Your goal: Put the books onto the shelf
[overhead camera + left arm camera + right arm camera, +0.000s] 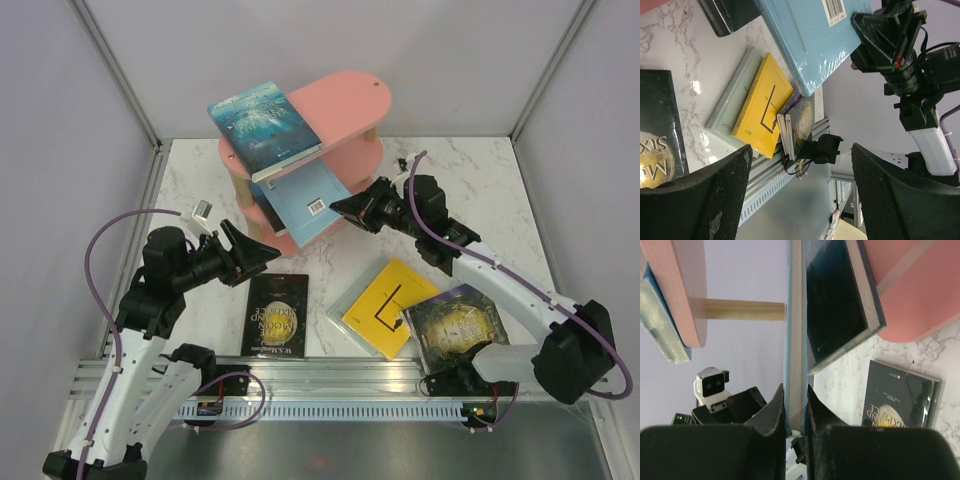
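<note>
The pink shelf (350,100) stands at the back with a teal book (265,130) on its top board. My right gripper (352,210) is shut on the edge of a pale blue book (305,200), held partly under the top board, above a dark book (835,300) on the lowest board. The pale blue book's page edge (795,340) runs between the right gripper (795,407) jaws. My left gripper (262,250) stands open and empty just left of that book. In the left wrist view the left gripper (800,155) frames only empty air.
On the marble table lie a black book (275,315), a yellow book (388,305) on top of a pale grey book (345,300), and a green-gold book (455,322). Grey walls close in three sides; a metal rail (330,385) runs along the near edge.
</note>
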Controlling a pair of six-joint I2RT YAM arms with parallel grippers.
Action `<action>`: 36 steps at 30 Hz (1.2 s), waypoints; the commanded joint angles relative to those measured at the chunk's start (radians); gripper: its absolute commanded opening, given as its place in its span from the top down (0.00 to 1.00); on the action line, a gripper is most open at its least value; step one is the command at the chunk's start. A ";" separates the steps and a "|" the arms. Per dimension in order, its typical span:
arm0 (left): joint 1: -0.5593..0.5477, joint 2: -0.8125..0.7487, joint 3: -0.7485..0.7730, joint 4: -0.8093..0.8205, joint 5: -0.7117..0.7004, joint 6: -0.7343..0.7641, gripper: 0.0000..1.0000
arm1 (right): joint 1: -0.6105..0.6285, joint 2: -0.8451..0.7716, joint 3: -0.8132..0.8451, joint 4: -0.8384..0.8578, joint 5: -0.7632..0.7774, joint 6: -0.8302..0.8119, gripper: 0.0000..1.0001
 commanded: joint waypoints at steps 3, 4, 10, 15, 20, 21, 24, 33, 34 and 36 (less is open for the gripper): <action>0.007 -0.024 0.038 -0.062 -0.017 0.060 0.18 | 0.003 0.130 0.129 0.182 -0.035 0.016 1.00; 0.008 -0.029 0.035 -0.067 -0.015 0.066 0.18 | 0.003 0.159 0.149 0.191 -0.034 0.016 1.00; 0.008 -0.042 0.029 -0.099 -0.024 0.088 0.18 | 0.004 0.248 0.198 0.200 0.001 0.026 1.00; 0.010 -0.024 0.035 -0.103 -0.023 0.103 0.18 | 0.010 0.299 0.227 0.191 -0.003 0.019 1.00; 0.011 -0.012 0.037 -0.102 -0.029 0.113 0.18 | 0.021 0.334 0.262 0.150 -0.028 -0.020 0.98; 0.011 -0.012 0.037 -0.102 -0.030 0.116 0.18 | 0.024 0.336 0.270 0.133 -0.029 -0.031 0.94; 0.011 -0.001 0.034 -0.103 -0.038 0.119 0.18 | 0.033 0.307 0.276 0.037 0.000 -0.089 0.46; 0.014 0.011 0.030 -0.099 -0.046 0.117 0.18 | 0.015 0.199 0.279 -0.175 0.064 -0.186 0.02; 0.013 0.013 0.029 -0.097 -0.049 0.117 0.18 | 0.003 0.181 0.276 -0.210 0.067 -0.191 0.02; 0.013 0.016 0.029 -0.097 -0.049 0.117 0.18 | -0.011 0.167 0.273 -0.244 0.067 -0.208 0.02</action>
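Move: The right hand grips the near-right end of the light-blue book, already partly in the middle bay. The dark book already on the middle shelf, where it is going, lies about 11 cm left, 4 cm ahead and 3 cm below. The teal book on top is roughly 13 cm left, 14 cm ahead and 14 cm higher; the yellow book is 14 cm right, 23 cm back and 20 cm lower. From the left hand, the dark book is some 16 cm ahead and 5 cm right, 2 cm lower. The right hand slides the pinched light-blue book about 8 cm forward-left into the middle bay, opens and backs away rightward. ##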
